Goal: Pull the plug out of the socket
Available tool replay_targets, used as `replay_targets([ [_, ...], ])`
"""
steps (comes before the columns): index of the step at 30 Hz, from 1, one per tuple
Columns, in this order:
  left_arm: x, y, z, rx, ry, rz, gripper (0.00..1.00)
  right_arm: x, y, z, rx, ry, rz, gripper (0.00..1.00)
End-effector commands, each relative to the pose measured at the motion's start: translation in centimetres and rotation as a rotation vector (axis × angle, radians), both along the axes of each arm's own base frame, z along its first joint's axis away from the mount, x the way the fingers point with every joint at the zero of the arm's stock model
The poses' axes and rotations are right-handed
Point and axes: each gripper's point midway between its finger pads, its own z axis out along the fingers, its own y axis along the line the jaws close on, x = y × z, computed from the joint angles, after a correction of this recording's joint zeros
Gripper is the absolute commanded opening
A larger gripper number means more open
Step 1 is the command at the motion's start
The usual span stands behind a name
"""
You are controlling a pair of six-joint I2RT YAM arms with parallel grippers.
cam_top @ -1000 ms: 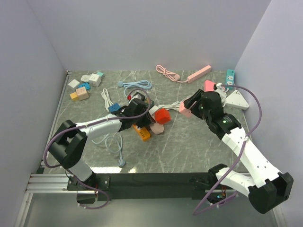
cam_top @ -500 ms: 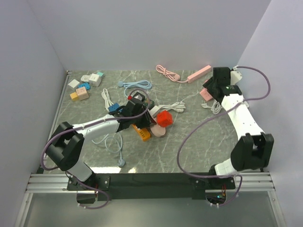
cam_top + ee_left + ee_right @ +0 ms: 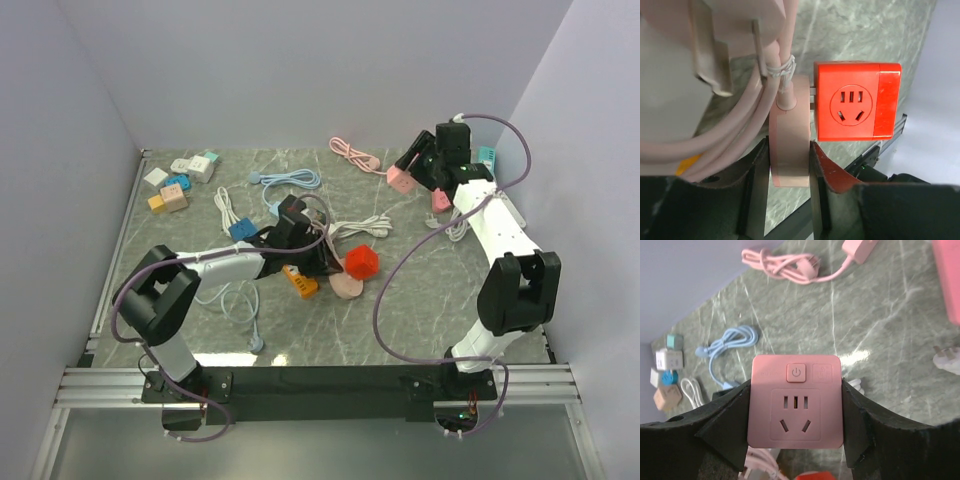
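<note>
My left gripper [image 3: 322, 258] is shut on a flat pink plug [image 3: 789, 145] at the middle of the table. The plug's prongs sit in the side of a red cube socket [image 3: 855, 107], with a short stretch of bare prong showing between them. The red socket [image 3: 361, 263] lies just right of the left gripper in the top view. The plug's pink cord [image 3: 715, 145] runs off to the left. My right gripper [image 3: 410, 176] is at the back right, shut on a pink cube socket [image 3: 796, 402] held above the table.
A coiled pink cord [image 3: 352, 153] lies at the back. A white cable [image 3: 362, 228] and a blue cable [image 3: 290, 180] lie mid-table. Small cube adapters [image 3: 180, 182] sit at the back left. An orange block [image 3: 300, 282] lies under the left arm. A teal strip [image 3: 487, 156] stands by the right wall.
My right arm swung from mid-table to the back right, carrying the pink cube socket. My left gripper shifted slightly right and nearer with the plug and red socket.
</note>
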Motion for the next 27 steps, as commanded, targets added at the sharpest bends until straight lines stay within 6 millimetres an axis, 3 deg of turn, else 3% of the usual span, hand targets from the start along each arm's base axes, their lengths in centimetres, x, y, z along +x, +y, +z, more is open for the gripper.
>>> replay_targets([
  [1, 0.3, -2.3, 1.8, -0.079, -0.058, -0.071, 0.39, 0.3, 1.5, 3.1, 0.0, -0.085, 0.076, 0.0],
  [4, 0.3, -1.7, 2.0, -0.064, -0.069, -0.052, 0.57, -0.9, 1.2, 2.3, -0.065, -0.055, 0.078, 0.0],
  [9, -0.1, 0.1, 3.0, -0.026, -0.095, -0.007, 0.74, -2.4, 0.2, 1.2, -0.141, -0.023, 0.043, 0.0],
  [13, -0.6, 2.0, 3.2, 0.037, -0.091, 0.046, 0.84, -4.3, -1.2, -0.9, -0.193, 0.064, 0.004, 0.0],
  [17, -1.4, 4.5, 3.4, 0.116, -0.076, 0.104, 0.85, -6.2, -0.6, -1.7, -0.177, 0.077, 0.052, 0.0],
  [20, -1.5, 6.6, 5.2, 0.148, -0.106, 0.18, 0.9, -7.7, 1.4, -0.5, -0.129, 0.018, 0.149, 0.0],
  [21, -1.9, 7.0, 6.9, 0.12, -0.129, 0.187, 0.92, -8.0, 2.2, 0.1, -0.119, 0.002, 0.186, 0.0],
  [22, -1.2, 8.0, 7.7, 0.138, -0.165, 0.244, 0.99, -8.3, 3.1, 0.5, -0.115, -0.013, 0.239, 0.0],
  [26, -0.6, 9.4, 11.4, 0.084, -0.28, 0.24, 0.99, -9.8, 8.8, 2.4, 0.069, -0.007, 0.471, 0.0],
  [27, -0.4, 9.4, 12.1, 0.071, -0.319, 0.218, 1.0, -11.0, 11.2, 2.6, 0.168, 0.009, 0.576, 0.0],
])
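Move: My left fingers still grip the round pink socket; its middle is about 2 cm to the right and 1 cm back, 2 cm lower. The red cube plug on it sits roughly 7 cm to my left hand's right and 2 cm ahead; the orange strip is 7 cm to its left, 3 cm back. From my right hand, holding the pink cube plug, the red cube plug lies some 14 cm back, 7 cm left and 14 cm below; the white cable lies 5 cm back, 6 cm left. I open my left fingers wide and let go of the round pink socket, drifting a centimetre to the right, then lift that hand away up and left, about 10 cm up. Meanwhile my right hand keeps its grip on the pink cube plug and brings it back some 9 cm towards the red one, dipping at first, then rising slightly as it swings left and turns counter-clockwise. ##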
